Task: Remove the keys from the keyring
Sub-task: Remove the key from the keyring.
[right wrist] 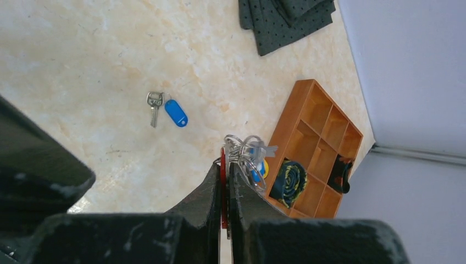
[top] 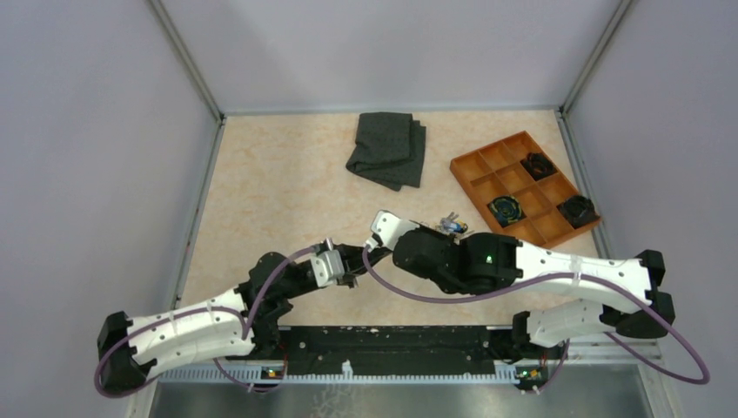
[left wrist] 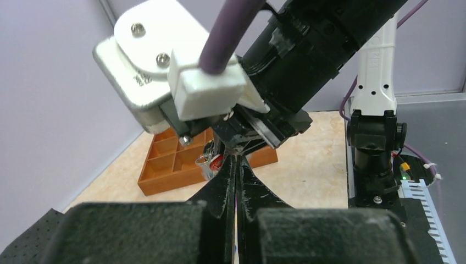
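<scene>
My right gripper (right wrist: 225,164) is shut on the flat red head of a key (right wrist: 222,184), held above the table. The keyring's metal loops (right wrist: 242,145) and a blue-headed key (right wrist: 257,169) bunch just past its fingertips. In the left wrist view my left gripper (left wrist: 237,160) is shut, its tips short of the right gripper's fingers and the bunch of keys (left wrist: 211,164); what lies between its jaws is not visible. A single key with a blue tag (right wrist: 175,113) lies loose on the table (top: 451,226).
An orange compartment tray (top: 481,158) stands at the right, with dark rolled items (top: 506,209) in some cells. A folded dark grey cloth (top: 387,148) lies at the back middle. Both arms come close together at the table's near middle.
</scene>
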Controlling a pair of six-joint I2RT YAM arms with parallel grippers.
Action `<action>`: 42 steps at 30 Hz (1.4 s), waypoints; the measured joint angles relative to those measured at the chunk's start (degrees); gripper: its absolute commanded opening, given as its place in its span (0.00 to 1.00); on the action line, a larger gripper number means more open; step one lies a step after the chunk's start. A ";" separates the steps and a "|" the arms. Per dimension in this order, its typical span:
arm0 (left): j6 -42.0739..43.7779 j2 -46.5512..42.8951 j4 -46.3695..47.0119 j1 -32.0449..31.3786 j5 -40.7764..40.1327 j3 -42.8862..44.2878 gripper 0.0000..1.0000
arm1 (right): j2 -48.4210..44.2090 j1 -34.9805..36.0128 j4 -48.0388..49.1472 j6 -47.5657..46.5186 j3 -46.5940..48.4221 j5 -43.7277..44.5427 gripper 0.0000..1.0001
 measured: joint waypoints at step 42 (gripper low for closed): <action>-3.96 10.58 7.17 -0.11 -9.90 0.07 0.30 | -1.86 0.00 2.62 -0.15 9.92 -8.92 0.00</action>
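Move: The keyring, already pinched in the right fingers, sits about 6 cm ahead, 11 cm right and 6 cm below the left hand; from the right hand it is some 1 cm ahead and 2 cm right, level. The left fingertips lie about 6 cm back, 10 cm left and 6 cm above the right hand. On the table, roughly 22 cm below the right hand, the blue tag is about 10 cm ahead and 3 cm left. Right lifts the held keyring some 6 cm, also leftwards, towards left's fingers, which open, going 5 cm forward-down. ##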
